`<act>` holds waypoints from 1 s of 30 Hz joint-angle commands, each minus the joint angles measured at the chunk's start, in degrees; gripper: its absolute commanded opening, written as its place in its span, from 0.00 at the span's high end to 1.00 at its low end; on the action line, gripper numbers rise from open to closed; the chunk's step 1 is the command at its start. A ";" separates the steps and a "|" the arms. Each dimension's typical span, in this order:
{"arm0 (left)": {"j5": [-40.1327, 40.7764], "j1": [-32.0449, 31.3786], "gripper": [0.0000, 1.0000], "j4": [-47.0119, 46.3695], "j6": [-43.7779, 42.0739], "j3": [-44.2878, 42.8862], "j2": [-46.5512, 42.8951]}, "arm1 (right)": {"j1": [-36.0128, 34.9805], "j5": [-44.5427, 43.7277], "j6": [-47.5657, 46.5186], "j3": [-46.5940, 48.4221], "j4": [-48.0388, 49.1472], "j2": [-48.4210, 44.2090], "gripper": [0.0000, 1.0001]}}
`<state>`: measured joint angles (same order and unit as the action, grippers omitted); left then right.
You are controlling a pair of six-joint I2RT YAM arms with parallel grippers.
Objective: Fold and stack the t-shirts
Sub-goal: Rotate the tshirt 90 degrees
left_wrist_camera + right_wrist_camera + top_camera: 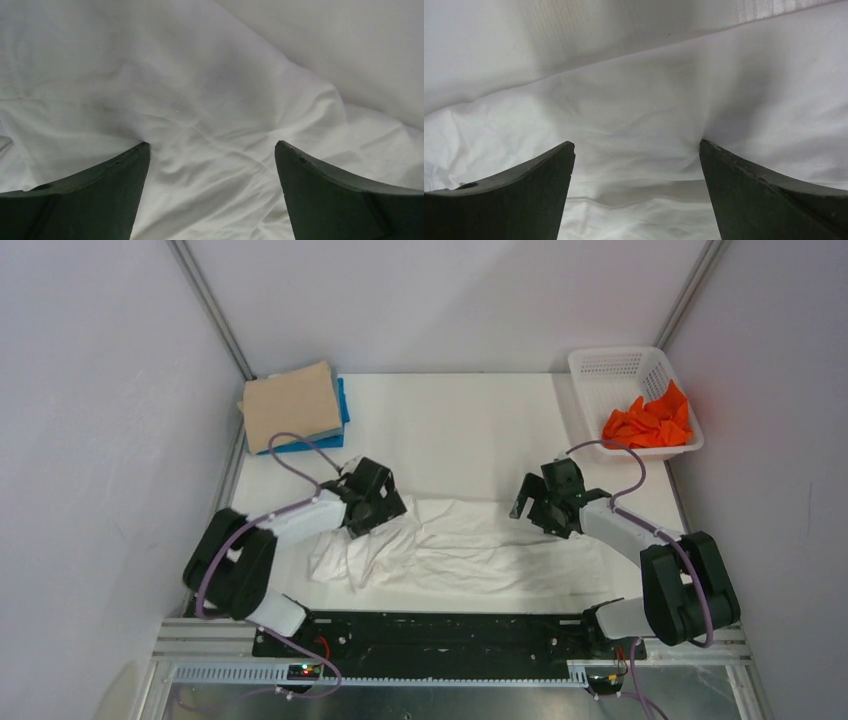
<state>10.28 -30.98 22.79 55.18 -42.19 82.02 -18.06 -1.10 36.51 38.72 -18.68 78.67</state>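
Note:
A thin white t-shirt lies crumpled across the near half of the table. My left gripper stands open over its left part, jaws wide, tips pressed down on the wrinkled white cloth. Over the shirt's far right edge my right gripper is open too, its tips touching the cloth. A folded beige-tan t-shirt rests on a folded bright blue t-shirt at the far left corner. An orange t-shirt is bunched in the basket.
The white plastic lattice basket stands at the far right corner. The table top is white. Grey walls close in both sides, and a black rail with the arm bases runs along the near edge.

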 commanded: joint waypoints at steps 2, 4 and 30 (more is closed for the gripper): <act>-0.45 3.47 0.00 -4.41 -3.79 -10.74 14.60 | -1.67 2.81 3.54 -4.37 -0.71 0.17 0.01; -3.21 4.43 0.00 -4.37 -4.51 -17.09 20.96 | -2.38 4.65 4.39 -5.30 -1.90 -2.11 0.01; -15.01 6.27 0.00 -21.74 20.15 -105.50 81.44 | -33.59 10.35 15.48 1.05 7.95 1.54 0.01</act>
<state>-10.76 -26.85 7.86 69.43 -144.16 161.25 -50.74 17.52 50.63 35.88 -5.13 81.14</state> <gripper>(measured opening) 0.996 0.993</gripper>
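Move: The white t-shirt lies flat and wide under both my open grippers, its middle about 16 cm right and 5 cm back of my left hand, and some 18 cm left and 5 cm back of my right, just below both. The folded stack is roughly 31 cm ahead and 22 cm left of my left hand. The basket stands about 30 cm ahead and 26 cm right of my right hand. With fingertips already down on the t-shirt and both grippers staying wide open, I drag its ends clockwise: my left hand sweeps some 36 cm forward, curving right towards the table's far edge, rolling its left side down about 40 degrees. My right hand starts slightly later, pulling left about 19 cm and back towards the near edge, turning counter-clockwise some 30 degrees. ##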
